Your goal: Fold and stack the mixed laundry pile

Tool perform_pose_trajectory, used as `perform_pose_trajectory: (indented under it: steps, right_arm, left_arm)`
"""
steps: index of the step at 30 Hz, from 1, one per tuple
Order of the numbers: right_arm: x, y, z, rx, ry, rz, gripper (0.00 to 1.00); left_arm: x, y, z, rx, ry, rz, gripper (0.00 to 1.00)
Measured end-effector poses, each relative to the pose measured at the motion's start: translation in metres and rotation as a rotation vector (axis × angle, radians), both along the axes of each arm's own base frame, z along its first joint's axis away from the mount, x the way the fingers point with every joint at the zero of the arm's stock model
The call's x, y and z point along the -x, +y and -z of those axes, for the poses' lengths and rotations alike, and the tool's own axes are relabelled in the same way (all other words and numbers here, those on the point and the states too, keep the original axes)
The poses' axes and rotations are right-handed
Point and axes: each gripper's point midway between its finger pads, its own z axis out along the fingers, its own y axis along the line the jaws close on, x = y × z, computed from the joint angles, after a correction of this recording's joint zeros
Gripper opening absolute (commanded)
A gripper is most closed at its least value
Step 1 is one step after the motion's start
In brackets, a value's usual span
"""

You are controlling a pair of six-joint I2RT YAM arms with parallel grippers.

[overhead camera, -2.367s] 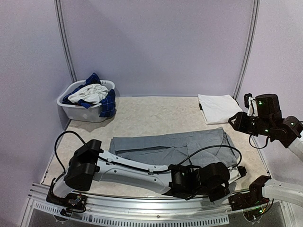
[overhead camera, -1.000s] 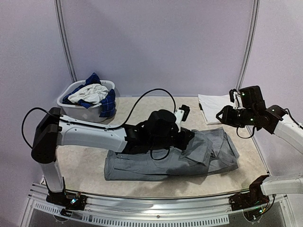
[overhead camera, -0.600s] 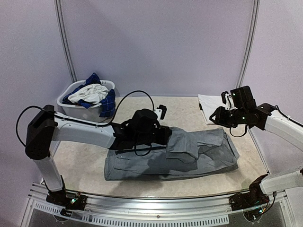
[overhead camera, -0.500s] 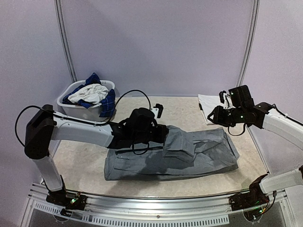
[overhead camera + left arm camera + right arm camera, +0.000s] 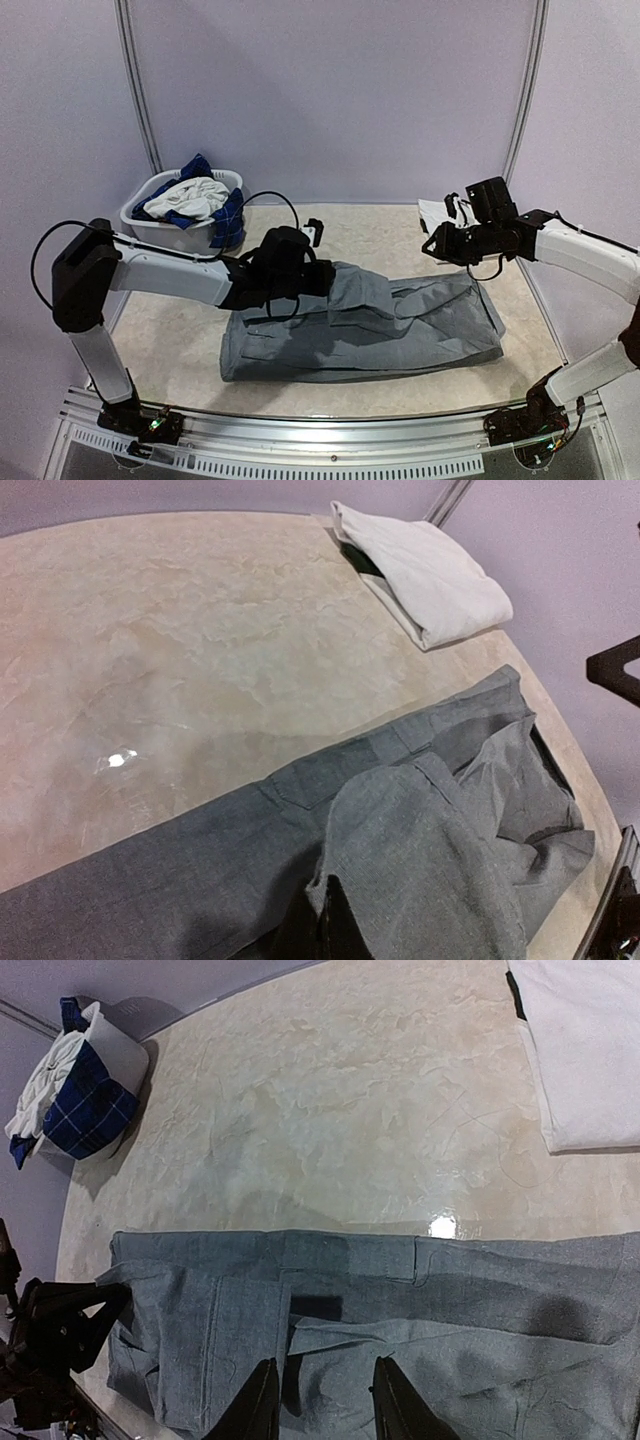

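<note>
A grey garment (image 5: 420, 330) lies spread along the front of the table, with one end folded back over itself. My left gripper (image 5: 325, 278) is shut on the edge of that raised flap (image 5: 430, 850), and its dark fingertips (image 5: 335, 915) pinch the cloth from the left. My right gripper (image 5: 432, 250) hangs open above the garment's right part, its two black fingers (image 5: 262, 1400) apart with nothing between them. The rest of the mixed laundry pile (image 5: 190, 200), white and blue plaid cloth, sits in the basket at the back left.
The white oval basket (image 5: 150, 232) stands at the table's back left corner. A folded white piece (image 5: 430, 575) lies at the back right, partly behind my right arm in the top view. Metal posts rise at both back corners.
My left gripper has drawn the grey flap from the right end leftward across the garment. My right arm has swung left and down over the garment's right part.
</note>
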Motion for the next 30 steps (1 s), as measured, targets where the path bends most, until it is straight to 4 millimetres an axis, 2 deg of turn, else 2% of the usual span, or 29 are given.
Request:
perform_pose_trajectory:
  steps: [10,15,17,19,22,23,24,25,27,29,30]
  right_arm:
    - [-0.007,0.014,0.0,-0.037,0.01,-0.045,0.32]
    - [-0.007,0.018,0.006,-0.044,0.028,-0.06,0.32]
    - [-0.007,0.02,0.008,-0.048,0.035,-0.067,0.32]
    - [-0.007,0.023,0.011,-0.054,0.045,-0.077,0.32]
    - [-0.006,0.028,0.017,-0.069,0.063,-0.099,0.32]
    - [-0.006,0.03,0.02,-0.074,0.07,-0.107,0.32]
    - [-0.006,0.032,0.022,-0.079,0.075,-0.114,0.32]
    - [-0.005,0.033,0.024,-0.083,0.081,-0.12,0.32]
    - [-0.004,0.035,0.029,-0.089,0.097,-0.132,0.32]
    - [-0.002,0.037,0.033,-0.094,0.11,-0.142,0.32]
    - [-0.001,0.037,0.035,-0.096,0.116,-0.146,0.32]
  left_arm:
    - [-0.01,0.024,0.009,-0.023,0.007,-0.058,0.0]
    - [-0.011,0.026,0.009,-0.017,0.013,-0.072,0.0]
    - [-0.012,0.026,0.009,-0.014,0.016,-0.076,0.04]
    - [-0.012,0.027,0.009,-0.01,0.019,-0.079,0.16]
    - [-0.012,0.026,0.009,0.0,0.027,-0.082,0.54]
    - [-0.012,0.027,0.009,0.001,0.029,-0.083,0.7]
    - [-0.012,0.027,0.009,0.0,0.028,-0.085,0.82]
    - [-0.013,0.028,0.01,-0.003,0.025,-0.092,0.9]
    - [-0.012,0.036,0.013,-0.041,0.006,-0.123,0.93]
    - [-0.01,0.048,0.012,-0.111,-0.027,-0.164,0.9]
    - [-0.009,0.054,0.005,-0.154,-0.062,-0.185,0.87]
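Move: The left gripper holds the grey shirt's sleeve end. The patch of shirt where it will be laid is about 3 cm to this hand's left, a touch nearer the base and some 12 cm below. The white folded stack stands roughly 22 cm ahead and 34 cm right; the basket about 20 cm ahead and 34 cm left. From the right gripper that patch is about 22 cm left, 2 cm back and 17 cm below. Ease the left gripper, still pinching the sleeve end, some 3 cm to the left and slightly forward and down over the grey shirt. Pause there, open the fingers wide to let the sleeve go, then draw on left, turning a little counter-clockwise. Meanwhile bring the empty right gripper left, then also down towards the shirt, about 5 cm in all, its fingers staying partly open. ##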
